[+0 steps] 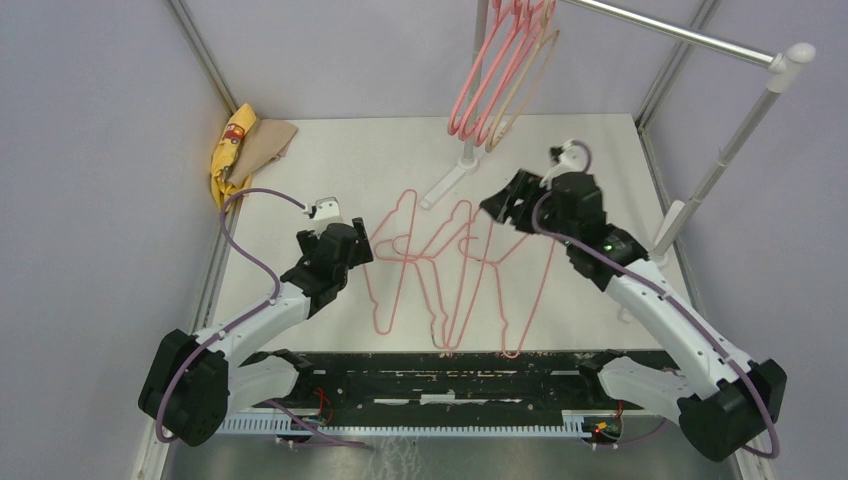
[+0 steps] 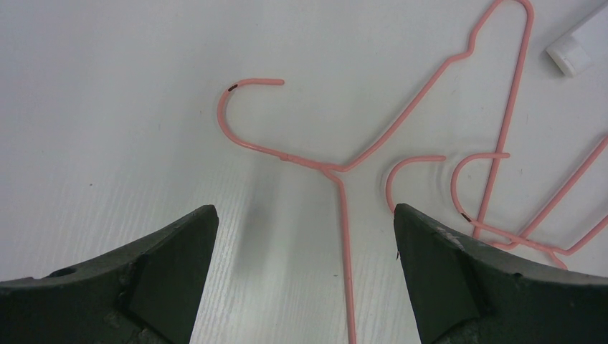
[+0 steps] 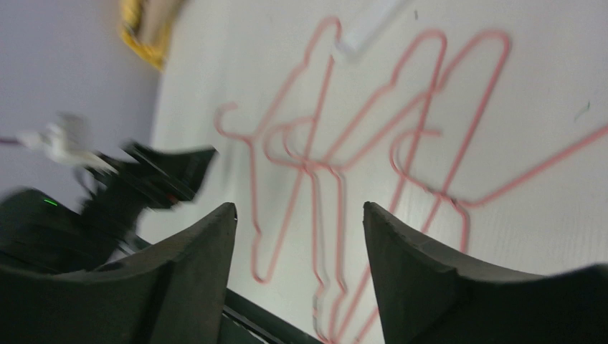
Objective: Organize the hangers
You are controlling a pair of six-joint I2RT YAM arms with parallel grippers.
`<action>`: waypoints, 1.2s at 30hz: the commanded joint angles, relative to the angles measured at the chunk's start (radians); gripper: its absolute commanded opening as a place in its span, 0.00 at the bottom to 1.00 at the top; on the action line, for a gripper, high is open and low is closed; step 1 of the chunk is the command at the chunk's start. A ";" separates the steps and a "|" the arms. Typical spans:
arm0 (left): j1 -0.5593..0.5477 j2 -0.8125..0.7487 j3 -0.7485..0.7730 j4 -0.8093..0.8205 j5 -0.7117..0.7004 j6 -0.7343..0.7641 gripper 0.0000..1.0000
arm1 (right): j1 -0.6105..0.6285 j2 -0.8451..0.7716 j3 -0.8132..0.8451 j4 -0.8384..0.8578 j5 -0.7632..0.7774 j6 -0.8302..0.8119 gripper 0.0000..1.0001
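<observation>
Several thin pink wire hangers (image 1: 450, 270) lie overlapping flat on the white table (image 1: 300, 150). More pink hangers (image 1: 490, 75) and one beige hanger (image 1: 528, 85) hang on the rail. My left gripper (image 1: 360, 242) hovers low over the left side of the pile. In the left wrist view it (image 2: 305, 215) is open, and the leftmost hanger's straight wire (image 2: 348, 251) runs between its fingers on the table, its hook (image 2: 240, 107) ahead. My right gripper (image 1: 497, 207) is raised above the pile's right side. In the blurred right wrist view it (image 3: 297, 208) is open and empty over the hangers (image 3: 323, 165).
A white-and-silver rail stand (image 1: 700, 35) crosses the back right, with one foot (image 1: 450, 180) reaching toward the pile and an upright post (image 1: 720, 160) at the right. Yellow (image 1: 228, 150) and tan (image 1: 268, 140) cloths lie at the back left corner. Frame posts border the table.
</observation>
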 commanded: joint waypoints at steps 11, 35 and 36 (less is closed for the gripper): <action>-0.003 -0.004 0.005 0.028 0.027 -0.036 0.99 | 0.100 0.281 -0.145 -0.082 0.217 -0.073 0.52; -0.003 -0.077 -0.041 0.026 0.036 -0.036 0.99 | 0.152 0.547 -0.103 -0.065 0.417 -0.006 0.36; -0.003 -0.081 -0.045 0.025 0.037 -0.035 0.99 | 0.153 0.559 -0.104 -0.065 0.417 -0.004 0.33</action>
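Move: My empty right hand is going for the rightmost pink hanger lying on the table. The stretch of its near shoulder just behind the neck is about 3 cm back, 3 cm to the right and some 23 cm below that hand; its neck is about 1 cm ahead. The middle pair of crossed hangers is centred about 8 cm left and 2 cm back, the leftmost hanger some 21 cm left. From my left hand, that shoulder is roughly 33 cm right, 3 cm back, 10 cm lower. I plunge my right hand some 22 cm down to the rightmost hanger, fast at first and then easing, drawing back about 5 cm and slightly right on the way. My wrist tips the fingers steeply down while they narrow from wide to under half open. Close above the table I creep a couple of centimetres forward, fingertips straddling the near shoulder just behind the neck, not yet shut on it. ##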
